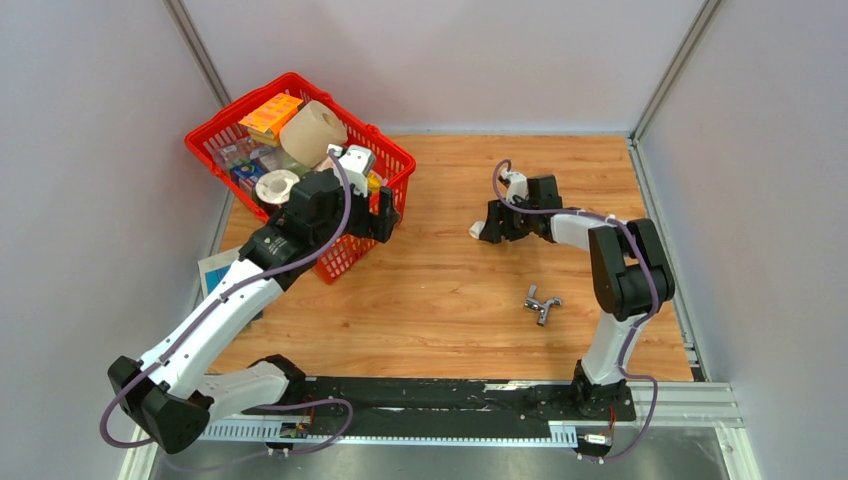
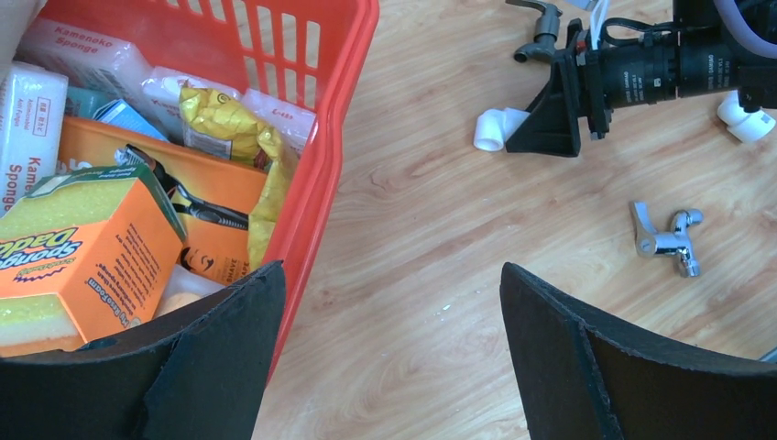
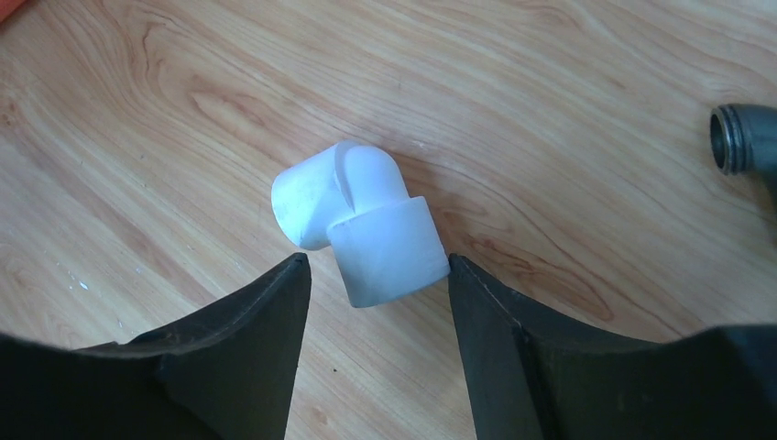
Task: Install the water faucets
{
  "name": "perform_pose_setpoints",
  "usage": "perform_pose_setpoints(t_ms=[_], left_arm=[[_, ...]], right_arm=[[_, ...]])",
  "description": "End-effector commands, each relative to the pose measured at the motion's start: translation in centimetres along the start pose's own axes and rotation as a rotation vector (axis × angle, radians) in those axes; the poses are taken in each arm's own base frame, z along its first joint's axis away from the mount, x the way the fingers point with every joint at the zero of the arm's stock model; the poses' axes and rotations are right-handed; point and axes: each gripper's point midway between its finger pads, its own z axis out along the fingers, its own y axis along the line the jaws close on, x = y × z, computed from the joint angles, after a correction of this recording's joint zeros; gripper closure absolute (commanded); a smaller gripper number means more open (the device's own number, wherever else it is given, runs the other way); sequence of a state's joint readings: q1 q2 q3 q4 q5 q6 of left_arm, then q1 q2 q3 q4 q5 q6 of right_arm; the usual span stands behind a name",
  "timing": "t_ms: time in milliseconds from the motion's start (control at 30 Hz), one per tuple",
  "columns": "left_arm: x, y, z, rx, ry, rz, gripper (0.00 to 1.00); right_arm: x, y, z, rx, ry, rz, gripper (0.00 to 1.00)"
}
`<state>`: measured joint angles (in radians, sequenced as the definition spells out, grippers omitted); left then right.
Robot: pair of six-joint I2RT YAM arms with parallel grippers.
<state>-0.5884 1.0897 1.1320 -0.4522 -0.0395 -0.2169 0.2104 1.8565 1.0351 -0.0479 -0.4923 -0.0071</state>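
Observation:
The shiny silver water faucet (image 1: 541,306) (image 2: 669,240) lies on the wooden table, in front of the right arm. Beyond my right gripper (image 1: 492,228) (image 3: 377,261) lies the dark grey water faucet (image 2: 541,27); only its threaded end (image 3: 742,137) shows in the right wrist view. The right jaws stand open on either side of a white elbow fitting (image 3: 366,225) (image 1: 478,230): the right finger touches its collar, while the left one is a little apart. My left gripper (image 2: 392,270) (image 1: 385,210) hangs wide open and holds nothing, over the red basket's near right edge.
The red basket (image 1: 290,80) (image 2: 311,183) at the back left holds sponges, boxes, a yellow bag and a paper roll. A second white fitting (image 2: 747,119) lies to the right of the right gripper. Grey walls close in the back and both sides.

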Motion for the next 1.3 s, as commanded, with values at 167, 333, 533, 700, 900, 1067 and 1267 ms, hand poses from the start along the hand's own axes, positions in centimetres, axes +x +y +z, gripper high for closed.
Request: perform_pose_setpoints(t_ms=[167, 333, 533, 700, 900, 1067, 1267], left_arm=[[-1.0, 0.6, 0.1, -0.015, -0.041, 0.008, 0.07], [-1.0, 0.5, 0.1, -0.003, -0.039, 0.005, 0.07], [-1.2, -0.7, 0.0, 0.06, -0.037, -0.022, 0.07], [-1.2, -2.5, 0.0, 0.143, -0.013, -0.092, 0.07], [0.2, -4.2, 0.1, 0.203, 0.088, -0.231, 0.07], [1.0, -3.8, -1.0, 0.181, 0.075, -0.274, 0.07], [1.6, -2.4, -3.0, 0.13, 0.03, -0.22, 0.07]], right_arm=[[-0.1, 0.2, 1.4, 0.014, 0.044, -0.052, 0.4], [0.2, 0.0, 1.6, 0.032, 0.069, -0.072, 0.62], [0.2, 2.0, 0.7, 0.05, 0.06, -0.152, 0.86], [-0.5, 5.4, -1.0, 0.071, 0.007, -0.235, 0.95], [-1.1, 10.6, -3.5, 0.007, -0.122, -0.295, 1.0], [1.6, 13.6, -3.7, -0.082, -0.069, -0.24, 1.0], [7.3, 17.3, -2.9, -0.181, 0.078, -0.32, 0.97]])
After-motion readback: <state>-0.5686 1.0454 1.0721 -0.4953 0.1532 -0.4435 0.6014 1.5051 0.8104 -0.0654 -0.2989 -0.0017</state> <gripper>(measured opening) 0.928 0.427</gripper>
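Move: The white elbow lies almost at the right gripper's open fingers: its middle is about 2 cm left of the hand point, 1 cm ahead and 1 cm below. The dark faucet lies roughly 9 cm ahead and 8 cm to the right of the right hand, the chrome faucet some 19 cm back and 11 cm right, both about 1 cm lower. From the left hand the white elbow lies around 13 cm ahead, 22 cm right and 26 cm below. Close the right gripper on the near branch of the white elbow, pinching it between the fingertips while creeping slightly left. Then lift it about 5 cm and carry it back some 11 cm and left about 9 cm, towards the left gripper, turning roughly 15 degrees counter-clockwise. Draw the open left gripper back about 4 cm and a little to the right, tipping it down and rolling its left side lower. ##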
